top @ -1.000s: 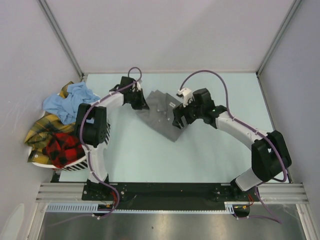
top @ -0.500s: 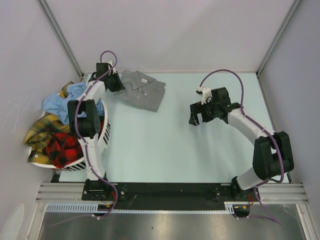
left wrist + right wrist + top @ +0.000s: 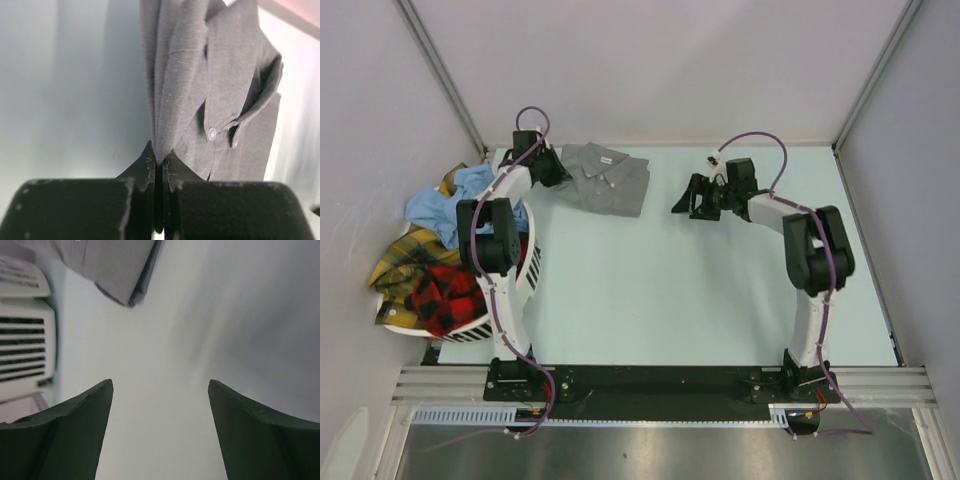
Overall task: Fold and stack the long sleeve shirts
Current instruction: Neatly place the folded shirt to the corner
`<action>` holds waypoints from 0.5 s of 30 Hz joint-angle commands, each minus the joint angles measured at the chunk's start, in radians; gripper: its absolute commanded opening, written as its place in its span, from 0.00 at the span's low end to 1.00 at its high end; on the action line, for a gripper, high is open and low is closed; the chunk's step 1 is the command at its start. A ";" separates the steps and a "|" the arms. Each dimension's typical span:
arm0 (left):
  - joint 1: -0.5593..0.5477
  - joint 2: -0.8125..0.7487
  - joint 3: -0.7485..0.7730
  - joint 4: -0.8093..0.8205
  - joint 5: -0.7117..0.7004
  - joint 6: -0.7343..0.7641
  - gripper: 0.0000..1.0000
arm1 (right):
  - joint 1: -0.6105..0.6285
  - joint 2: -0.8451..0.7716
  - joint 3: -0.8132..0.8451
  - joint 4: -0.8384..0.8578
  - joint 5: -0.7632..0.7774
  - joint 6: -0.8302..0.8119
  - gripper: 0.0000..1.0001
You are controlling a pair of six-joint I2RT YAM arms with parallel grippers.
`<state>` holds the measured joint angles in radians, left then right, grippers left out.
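A folded mid-grey long sleeve shirt [image 3: 605,178] lies at the back left of the table, collar up. My left gripper [image 3: 552,170] is shut on its left edge; the left wrist view shows grey cloth [image 3: 200,95] pinched between the closed jaws [image 3: 159,159]. My right gripper [image 3: 682,201] stands open a little right of the shirt, not touching it, with nothing between its fingers [image 3: 160,385]; the shirt's corner [image 3: 120,270] shows ahead of it. A light blue shirt [image 3: 455,205], a yellow plaid shirt [image 3: 405,255] and a red-and-black plaid shirt [image 3: 445,297] are heaped at the left.
A white slotted basket [image 3: 505,300] at the table's left edge holds the heap of shirts; its slats [image 3: 22,355] show at the left of the right wrist view. Grey walls with metal posts close in the back and sides.
The left gripper carried the grey shirt from mid-table to the back left, where it now lies flat. The right gripper drew off right, then swung back toward the shirt.
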<state>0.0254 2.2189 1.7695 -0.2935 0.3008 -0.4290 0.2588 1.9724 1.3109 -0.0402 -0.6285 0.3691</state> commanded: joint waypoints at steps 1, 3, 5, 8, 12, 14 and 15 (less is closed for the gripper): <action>0.005 -0.011 -0.024 0.047 0.050 -0.025 0.00 | 0.062 0.162 0.116 0.298 -0.083 0.365 0.81; 0.005 -0.008 -0.030 0.050 0.064 -0.025 0.00 | 0.083 0.215 0.148 0.391 -0.076 0.466 0.80; 0.008 -0.005 -0.036 0.048 0.076 -0.027 0.00 | 0.112 0.276 0.178 0.421 -0.068 0.499 0.77; 0.011 -0.005 -0.039 0.053 0.078 -0.021 0.00 | 0.141 0.328 0.188 0.450 -0.036 0.525 0.72; 0.022 0.002 -0.045 0.066 0.081 -0.025 0.00 | 0.151 0.397 0.221 0.465 0.007 0.550 0.61; 0.024 0.015 -0.039 0.068 0.084 -0.021 0.00 | 0.149 0.437 0.240 0.471 0.009 0.556 0.53; 0.024 0.019 -0.038 0.067 0.086 -0.019 0.00 | 0.148 0.450 0.251 0.470 0.016 0.557 0.50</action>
<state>0.0387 2.2223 1.7294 -0.2768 0.3534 -0.4370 0.4217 2.3566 1.5070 0.3687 -0.6621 0.8757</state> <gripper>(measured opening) 0.029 0.553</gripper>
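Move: Ahead of the right hand by about 3 cm, 15 cm to its left and some 7 cm below, lies the near right corner of the folded shirt; the shirt's middle is roughly 11 cm ahead and 25 cm left of that hand. The left hand already pinches the shirt's left end: from it, that near right corner is about 20 cm right and 6 cm back, and the table's far left corner some 18 cm left and 8 cm ahead, both lower. Sweeping left by some 12 cm, and sinking about 5 cm as it eases forward, the right hand comes in to the folded shirt's near right corner; its wrist rolls by around 20 degrees, bringing the fingers flatter, while they narrow from wide to about half open. The left hand keeps its pinch on the shirt's left end, lowering it about a centimetre. Whether the right fingers touch cloth yet can't be seen. ##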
